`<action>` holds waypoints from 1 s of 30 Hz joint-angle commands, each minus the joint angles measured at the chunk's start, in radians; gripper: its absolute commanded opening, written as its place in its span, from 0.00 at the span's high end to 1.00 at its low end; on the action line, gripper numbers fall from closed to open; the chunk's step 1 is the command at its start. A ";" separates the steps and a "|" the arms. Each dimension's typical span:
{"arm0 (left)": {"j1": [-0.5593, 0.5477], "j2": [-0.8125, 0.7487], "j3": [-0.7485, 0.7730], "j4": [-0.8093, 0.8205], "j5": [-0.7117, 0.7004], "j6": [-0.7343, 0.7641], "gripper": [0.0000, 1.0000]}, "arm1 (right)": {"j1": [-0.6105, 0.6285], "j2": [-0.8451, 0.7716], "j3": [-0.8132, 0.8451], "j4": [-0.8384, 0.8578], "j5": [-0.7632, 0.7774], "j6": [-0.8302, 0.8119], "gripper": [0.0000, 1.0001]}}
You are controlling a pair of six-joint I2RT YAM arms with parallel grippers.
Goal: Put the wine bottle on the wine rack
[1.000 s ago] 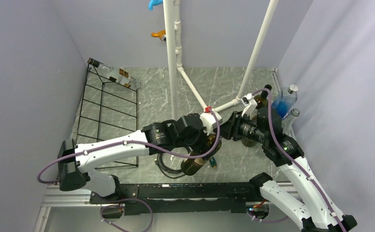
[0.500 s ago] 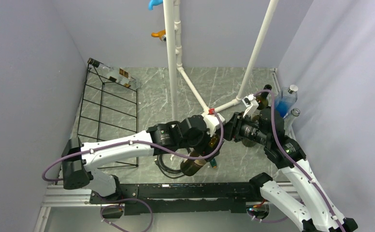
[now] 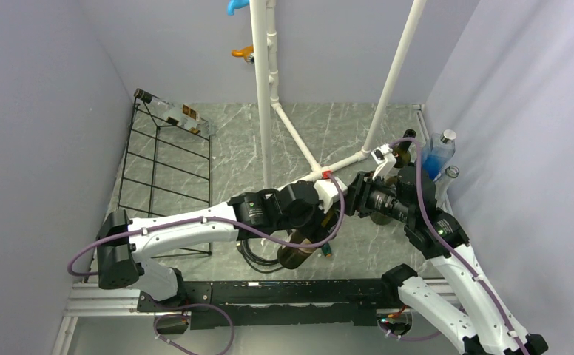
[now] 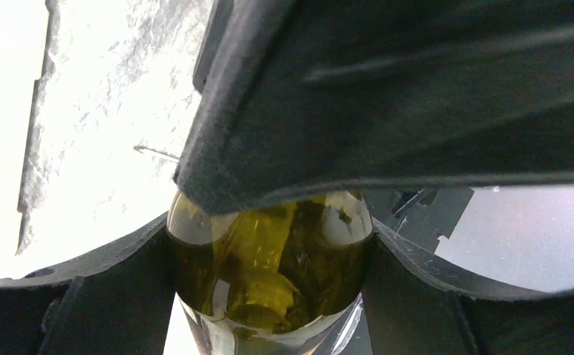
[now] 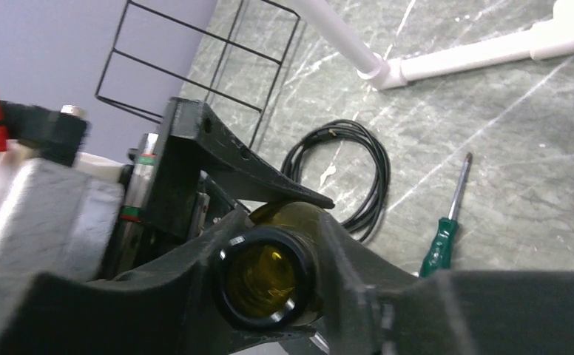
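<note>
The wine bottle [image 3: 296, 255], dark amber glass, hangs tilted above the table's near middle. My right gripper [image 3: 345, 201] is opening around its neck; in the right wrist view the open mouth [image 5: 265, 277] sits between the two fingers. My left gripper [image 3: 319, 222] is around the bottle's body. In the left wrist view the glass [image 4: 269, 259] fills the gap and touches both fingers [image 4: 121, 288]. The wine rack [image 3: 210, 192], black thin wire, stands at the left wall, far from the bottle, and also shows as black bars [image 5: 188, 80] in the right wrist view.
A clear bottle [image 3: 174, 112] lies on the rack's top bar. A white pipe frame [image 3: 265, 89] rises mid-table. Several bottles, one blue [image 3: 436, 155], stand by the right wall. Under the held bottle lie a coiled black cable [image 5: 343, 177] and a green screwdriver [image 5: 439, 248].
My left arm has moved down a little and its jaws have come in from wide open onto the body. The right gripper has begun to let go of the neck.
</note>
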 commanded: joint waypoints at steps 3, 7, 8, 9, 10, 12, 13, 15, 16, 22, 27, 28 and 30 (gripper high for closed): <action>0.006 -0.072 -0.017 0.054 -0.047 -0.014 1.00 | 0.002 -0.019 0.009 0.132 -0.032 0.051 0.45; 0.006 -0.080 -0.031 0.058 -0.059 -0.015 1.00 | 0.002 -0.005 0.019 0.133 -0.032 0.045 0.29; 0.006 -0.082 -0.034 0.058 -0.063 -0.015 1.00 | 0.002 -0.005 0.017 0.137 -0.032 0.045 0.24; 0.006 -0.081 -0.037 0.056 -0.071 -0.016 1.00 | 0.002 -0.006 0.017 0.138 -0.030 0.044 0.20; 0.006 -0.082 -0.038 0.054 -0.077 -0.013 1.00 | 0.002 -0.005 0.017 0.136 -0.025 0.044 0.16; 0.007 -0.088 -0.040 0.048 -0.090 -0.010 1.00 | 0.002 -0.003 0.023 0.121 -0.011 0.041 0.12; 0.007 -0.093 -0.042 0.046 -0.097 -0.010 1.00 | 0.002 -0.004 0.028 0.111 0.001 0.039 0.10; 0.008 -0.107 -0.051 0.043 -0.110 -0.007 1.00 | 0.002 -0.010 0.034 0.094 0.025 0.035 0.08; 0.009 -0.114 -0.056 0.043 -0.116 -0.004 1.00 | 0.002 -0.017 0.035 0.091 0.036 0.036 0.06; 0.027 -0.145 -0.084 0.034 -0.129 0.001 1.00 | 0.002 -0.068 0.048 0.125 0.045 0.047 0.00; 0.041 -0.174 -0.107 0.016 -0.152 -0.001 1.00 | 0.002 -0.095 0.058 0.103 0.102 0.037 0.00; 0.044 -0.184 -0.113 0.015 -0.156 -0.002 1.00 | 0.002 -0.097 0.059 0.091 0.119 0.033 0.00; 0.049 -0.208 -0.131 0.010 -0.167 -0.004 1.00 | 0.002 -0.103 0.058 0.071 0.143 0.028 0.00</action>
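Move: The left hand has the wine bottle by its body; the rack's middle lies about 40 cm to its left, 14 cm ahead and 16 cm lower. On the way, the white pipe corner is 10 cm left and 10 cm ahead, the coiled cable 10 cm left and 3 cm back, both some 20 cm down. The right hand grips the neck, the held bottle's middle about 6 cm left, 5 cm back and 8 cm below. Right opens off the neck, rising 4 cm; left hand carries the bottle 5 cm left towards the rack. ##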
